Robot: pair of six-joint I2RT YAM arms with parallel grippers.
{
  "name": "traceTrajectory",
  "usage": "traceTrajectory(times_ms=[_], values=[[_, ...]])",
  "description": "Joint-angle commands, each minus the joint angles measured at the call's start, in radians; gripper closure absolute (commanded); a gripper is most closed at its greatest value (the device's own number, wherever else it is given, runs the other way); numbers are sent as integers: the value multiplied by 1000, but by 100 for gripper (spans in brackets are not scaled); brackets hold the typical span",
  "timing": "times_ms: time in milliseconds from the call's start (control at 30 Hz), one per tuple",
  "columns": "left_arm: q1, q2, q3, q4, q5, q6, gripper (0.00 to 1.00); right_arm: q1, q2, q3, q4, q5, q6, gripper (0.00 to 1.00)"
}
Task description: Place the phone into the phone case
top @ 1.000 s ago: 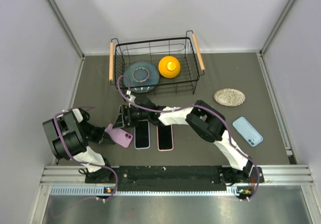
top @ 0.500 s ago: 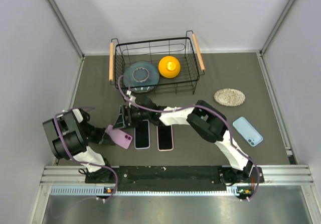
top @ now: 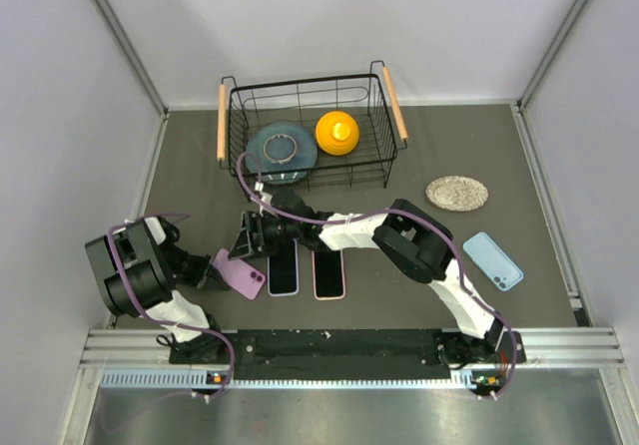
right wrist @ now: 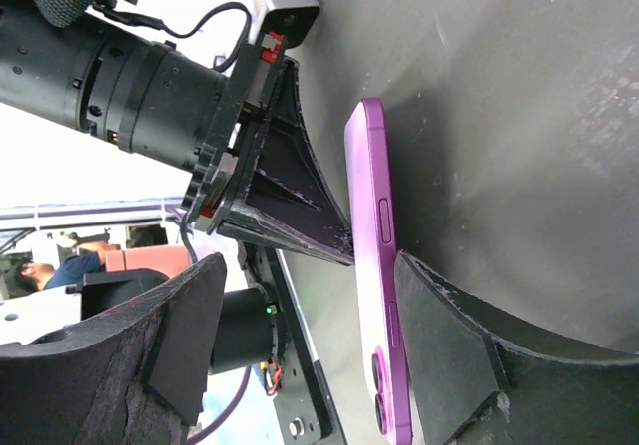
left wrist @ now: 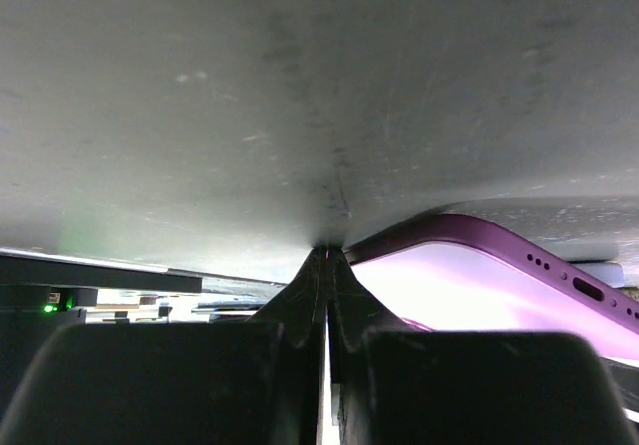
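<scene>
The purple phone (top: 240,274) lies back up on the dark table, left of two dark-faced phone cases, one lilac-rimmed (top: 284,267) and one pink-rimmed (top: 328,274). My left gripper (top: 213,268) is shut and empty, its tips (left wrist: 327,253) pressed against the phone's (left wrist: 479,287) left edge. My right gripper (top: 251,244) reaches in from the right and stands open around the phone's far end. In the right wrist view the phone (right wrist: 371,265) shows edge-on between the right gripper's (right wrist: 312,261) fingers. One finger (right wrist: 449,350) sits by the phone on the table side. The other is well clear.
A black wire basket (top: 383,156) at the back holds a teal plate (top: 282,149) and a yellow-orange object (top: 337,132). A speckled oval dish (top: 456,193) and a light blue phone (top: 492,260) lie to the right. Walls close in on both sides.
My right gripper has come a little nearer to the phone and its jaws have narrowed slightly. The phone has shifted a touch toward the right. The left gripper stays shut in place.
</scene>
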Motion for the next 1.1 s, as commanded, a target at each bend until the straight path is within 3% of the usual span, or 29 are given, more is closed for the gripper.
traceTrajectory(times_ms=[0, 200, 500, 633, 667, 767, 867, 967, 1000, 1067], values=[[-4, 46, -63, 282, -243, -2, 100, 38, -36, -12, 60, -125, 56, 32], [-2, 33, -61, 282, -220, -5, 100, 44, -47, -32, 49, -127, 50, 32], [-2, 1, -77, 308, -176, -4, 100, 48, -70, -47, -119, -43, -39, 36], [-4, -7, -75, 300, -180, 4, 100, 47, -81, -38, -132, -21, -83, 58], [-1, -8, -71, 296, -180, 9, 100, 46, -82, -35, -132, -10, -94, 72], [-2, -22, -61, 277, -186, 16, 100, 41, -82, -41, -75, -10, -102, 91], [-2, -54, -49, 260, -180, 35, 100, 34, -96, -43, -23, -20, -126, 100], [-1, -80, -14, 260, -130, 111, 100, 23, -116, -12, -75, -26, -206, 100], [-1, -97, 23, 254, -22, 146, 100, 12, -148, 20, -183, -21, -291, 100], [-2, -143, 58, 224, 104, 170, 100, -8, -191, 19, -227, -13, -391, 100]])
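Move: The purple phone, tilted with its low edge on the left gripper's tips, has its middle about 5 cm back from the right hand, 1 cm to its left and 5 cm below. The nearer black-screened phone lies about 8 cm right of that hand, 4 cm back and 7 cm down; the pink-rimmed one is 18 cm right, 5 cm back. From the left hand, the purple phone's middle is some 4 cm right, 2 cm ahead and 2 cm higher. Back and down, about 4 cm each after a slight rise, the right hand brings its open fingers around the purple phone's raised long edge, drifting 2 cm right and dipping its tips under 10 degrees. The fingers then close from wide open to pinch that edge, and the hand eases about a centimetre up and forward. The left hand stays almost in place, fingers shut, beside the phone's low side. ##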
